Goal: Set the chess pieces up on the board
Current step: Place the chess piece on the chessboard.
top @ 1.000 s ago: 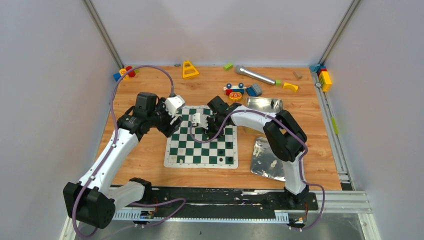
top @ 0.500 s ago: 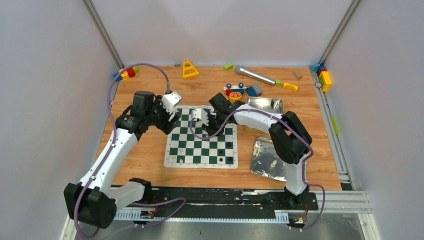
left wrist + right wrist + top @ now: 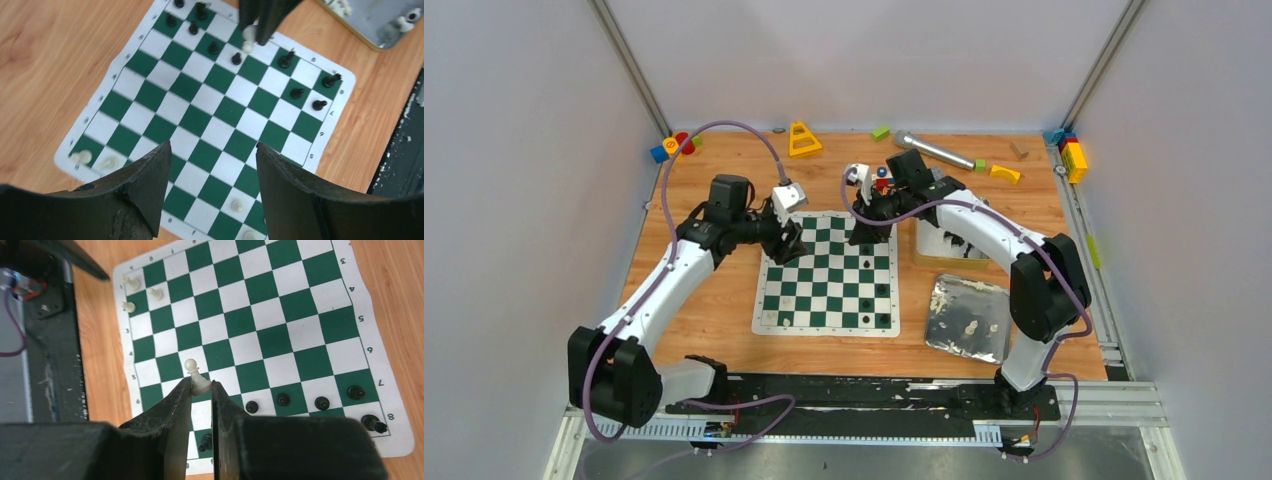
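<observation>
The green-and-white board (image 3: 824, 292) lies at the table's middle. In the right wrist view my right gripper (image 3: 201, 385) is shut on a cream-white pawn (image 3: 194, 375), held above the board (image 3: 260, 315) near the row of black pieces (image 3: 283, 399). From above, the right gripper (image 3: 869, 233) hangs over the board's far edge. My left gripper (image 3: 212, 150) stands open with nothing between its fingers, above the board (image 3: 200, 120); overhead the left gripper (image 3: 786, 246) is over the far left corner. White pieces (image 3: 131, 282) stand at the near corner.
A silver tin (image 3: 969, 318) holding white pieces lies right of the board, and a second tin (image 3: 944, 243) sits partly under the right arm. A yellow triangular block, a microphone (image 3: 934, 150) and coloured blocks (image 3: 1074, 155) line the back edge.
The right gripper has risen and drawn back toward the board's far edge with the pawn. The left gripper has swung right over the board's far left corner, its jaws a little narrower.
</observation>
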Motion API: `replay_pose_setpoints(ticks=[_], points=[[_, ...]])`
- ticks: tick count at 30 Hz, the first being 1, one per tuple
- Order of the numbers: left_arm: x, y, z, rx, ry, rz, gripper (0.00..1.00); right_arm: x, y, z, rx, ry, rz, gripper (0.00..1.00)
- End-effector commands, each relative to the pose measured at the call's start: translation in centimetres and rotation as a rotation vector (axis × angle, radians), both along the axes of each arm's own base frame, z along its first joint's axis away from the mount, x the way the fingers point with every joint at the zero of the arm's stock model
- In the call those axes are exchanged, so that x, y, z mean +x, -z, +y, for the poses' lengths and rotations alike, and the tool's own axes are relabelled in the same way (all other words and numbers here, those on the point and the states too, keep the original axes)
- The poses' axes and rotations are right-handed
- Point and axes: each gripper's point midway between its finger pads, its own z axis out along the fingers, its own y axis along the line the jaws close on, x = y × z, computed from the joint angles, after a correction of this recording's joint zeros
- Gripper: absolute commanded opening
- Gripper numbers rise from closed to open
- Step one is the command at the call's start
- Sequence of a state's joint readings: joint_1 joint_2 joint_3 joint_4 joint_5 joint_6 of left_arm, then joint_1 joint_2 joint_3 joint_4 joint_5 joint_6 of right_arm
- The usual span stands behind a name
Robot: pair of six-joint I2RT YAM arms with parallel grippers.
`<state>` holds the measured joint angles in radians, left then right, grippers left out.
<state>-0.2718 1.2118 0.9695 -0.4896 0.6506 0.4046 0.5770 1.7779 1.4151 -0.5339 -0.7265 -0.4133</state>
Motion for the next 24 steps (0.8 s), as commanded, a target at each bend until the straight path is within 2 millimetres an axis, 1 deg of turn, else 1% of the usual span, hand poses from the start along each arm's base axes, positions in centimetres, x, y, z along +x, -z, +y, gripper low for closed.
replay_pose_setpoints(ticks=[1, 6, 12, 17, 24], points=[[-0.5, -3.7, -4.4, -0.094, 0.259, -0.183, 0.69, -0.8, -5.7, 0.8, 0.191, -0.024, 0.102, 0.06], [-0.7, -4.0, -6.7, -0.035, 0.415, -0.325, 0.65, -1.8, -6.6, 0.8, 0.239, -0.059, 0.17, 0.06], [-0.7, -3.7, -8.4, 0.017, 0.509, -0.416, 0.6, -2.7, -6.7, 0.8, 0.262, -0.089, 0.222, 0.06], [-1.1, -3.2, -9.0, 0.051, 0.55, -0.448, 0.55, -2.8, -6.6, 0.8, 0.27, -0.097, 0.249, 0.06], [-0.5, -3.8, -9.3, 0.063, 0.541, -0.473, 0.49, -2.9, -6.4, 0.8, 0.27, -0.099, 0.262, 0.06]])
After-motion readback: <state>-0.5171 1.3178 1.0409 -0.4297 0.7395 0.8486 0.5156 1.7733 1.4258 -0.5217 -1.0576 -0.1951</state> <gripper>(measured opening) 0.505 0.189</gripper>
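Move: The left hand goes for the white pawn in the right gripper's tips, some 12 cm to its right, 3 cm ahead and 3 cm lower; the chessboard's middle is about 9 cm to its right, 1 cm back and 17 cm below. From the right hand, the left gripper awaiting the pawn lies about 12 cm left, 3 cm back and 3 cm higher. Below the right hand by 13 cm, the near black pawn stands 3 cm right, level, and the far black pawn 3 cm right, 4 cm ahead. Rightward, and slowing as it nears, the left hand travels about 8.5 cm to the pawn, swinging some 30 degrees clockwise while its open fingers narrow noticeably but don't shut. The right hand keeps its pinch on the white pawn, rising about 4.5 cm, drawing back 3 cm and tilting to present the pawn to them. ##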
